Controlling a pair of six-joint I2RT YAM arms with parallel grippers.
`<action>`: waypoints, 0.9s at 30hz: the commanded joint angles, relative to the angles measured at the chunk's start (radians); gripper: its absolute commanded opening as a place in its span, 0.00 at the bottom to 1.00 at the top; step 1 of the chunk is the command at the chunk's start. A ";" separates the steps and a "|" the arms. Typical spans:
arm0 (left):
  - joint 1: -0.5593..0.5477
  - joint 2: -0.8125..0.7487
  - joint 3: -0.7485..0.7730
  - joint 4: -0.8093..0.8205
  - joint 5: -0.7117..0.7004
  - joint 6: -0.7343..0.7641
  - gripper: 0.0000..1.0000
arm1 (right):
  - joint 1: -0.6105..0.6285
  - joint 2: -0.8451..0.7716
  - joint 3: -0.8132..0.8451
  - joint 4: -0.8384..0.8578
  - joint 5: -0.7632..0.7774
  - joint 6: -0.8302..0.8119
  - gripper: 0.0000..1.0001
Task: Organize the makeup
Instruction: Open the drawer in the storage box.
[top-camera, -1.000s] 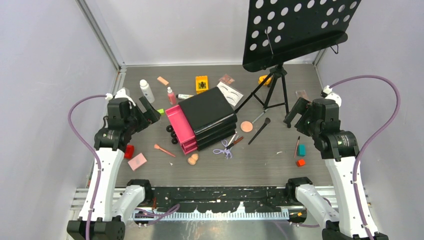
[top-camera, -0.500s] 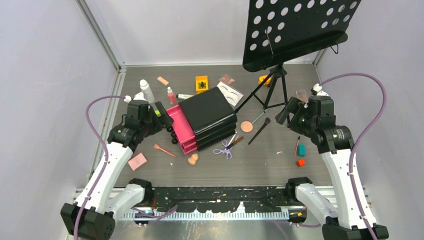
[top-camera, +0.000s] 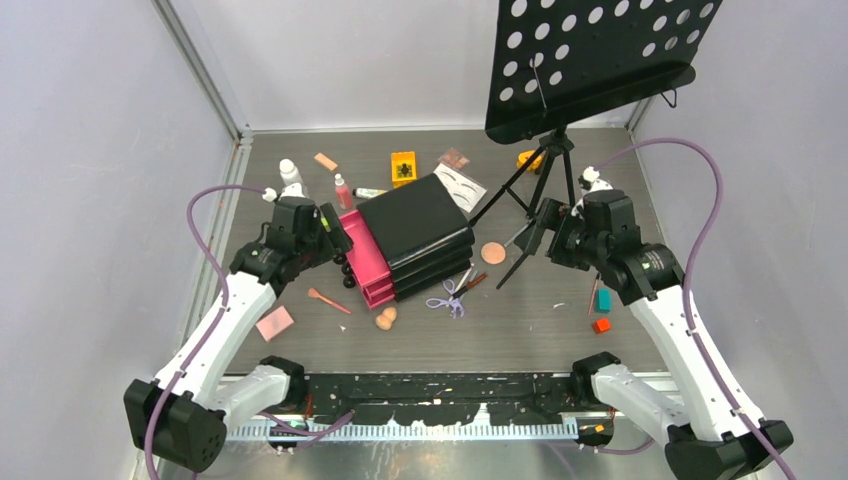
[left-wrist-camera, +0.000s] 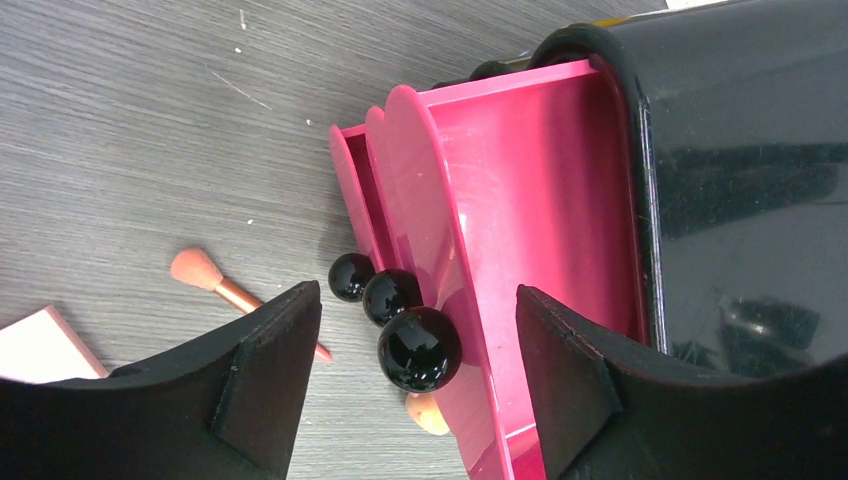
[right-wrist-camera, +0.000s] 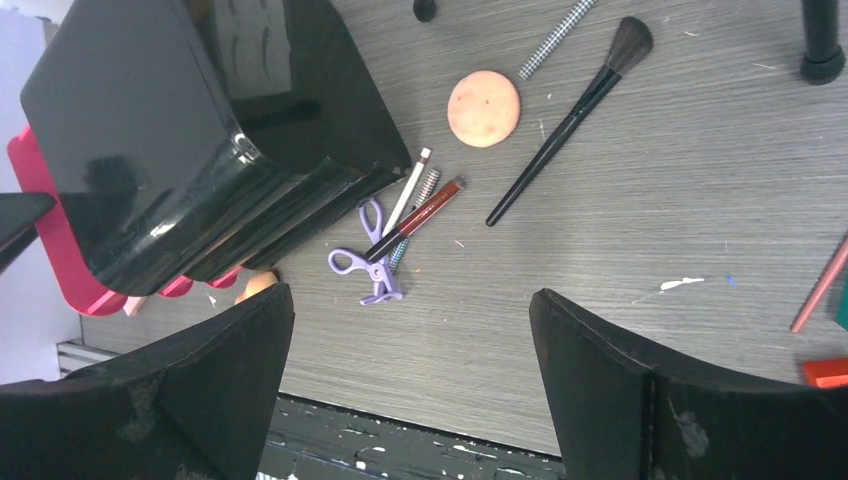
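Note:
The makeup lies scattered around a black chest (top-camera: 415, 230) whose pink drawers (top-camera: 362, 258) stick out to the left. My left gripper (top-camera: 335, 238) is open at the drawer fronts. The top black knob (left-wrist-camera: 420, 348) sits between its fingers, touching neither, so my left gripper (left-wrist-camera: 415, 320) holds nothing. A small pink brush (left-wrist-camera: 215, 282) lies just left of it. My right gripper (top-camera: 540, 238) hangs open and empty above a black brush (top-camera: 518, 262), a round peach puff (top-camera: 492, 252) and the lilac scissors (right-wrist-camera: 365, 262). Below my right gripper (right-wrist-camera: 410, 300) is scattered makeup.
A black perforated music stand (top-camera: 600, 55) on a tripod (top-camera: 545, 190) stands just behind my right gripper. A white bottle (top-camera: 292, 178), pink tube (top-camera: 343, 190), orange box (top-camera: 403, 168) and eyebrow card (top-camera: 459, 186) lie behind the chest. Peach sponges (top-camera: 385, 319) and coloured blocks (top-camera: 601, 312) sit nearer the front.
Both arms have swung inward toward the chest. The left gripper reached the drawer knobs and narrowed a little; the right gripper moved left over the brushes.

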 joint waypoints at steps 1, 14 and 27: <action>-0.019 0.004 0.007 0.043 -0.053 -0.004 0.72 | 0.046 0.019 -0.003 0.054 0.071 0.021 0.92; -0.024 0.039 0.025 -0.032 -0.137 0.046 0.59 | 0.050 0.027 -0.027 0.057 0.120 0.037 0.92; -0.024 -0.027 0.082 -0.121 -0.197 0.057 0.41 | 0.050 0.043 -0.053 0.094 0.097 0.061 0.91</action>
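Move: The top drawer's knob is nearly between the left hand's open fingers, about 3 cm below and 1 cm back, level sideways. From that hand, the box's black body is centred some 13 cm right, 1 cm ahead. On the table lie the orange brush, about 11 cm back and 4 cm left, and the pink bottle, 11 cm ahead and 1 cm left. From the right hand the knob lies about 35 cm left, 2 cm ahead, 8 cm lower. The left hand dips slightly, part-closes its fingers over the top drawer's front panel and pulls about 3 cm left. ##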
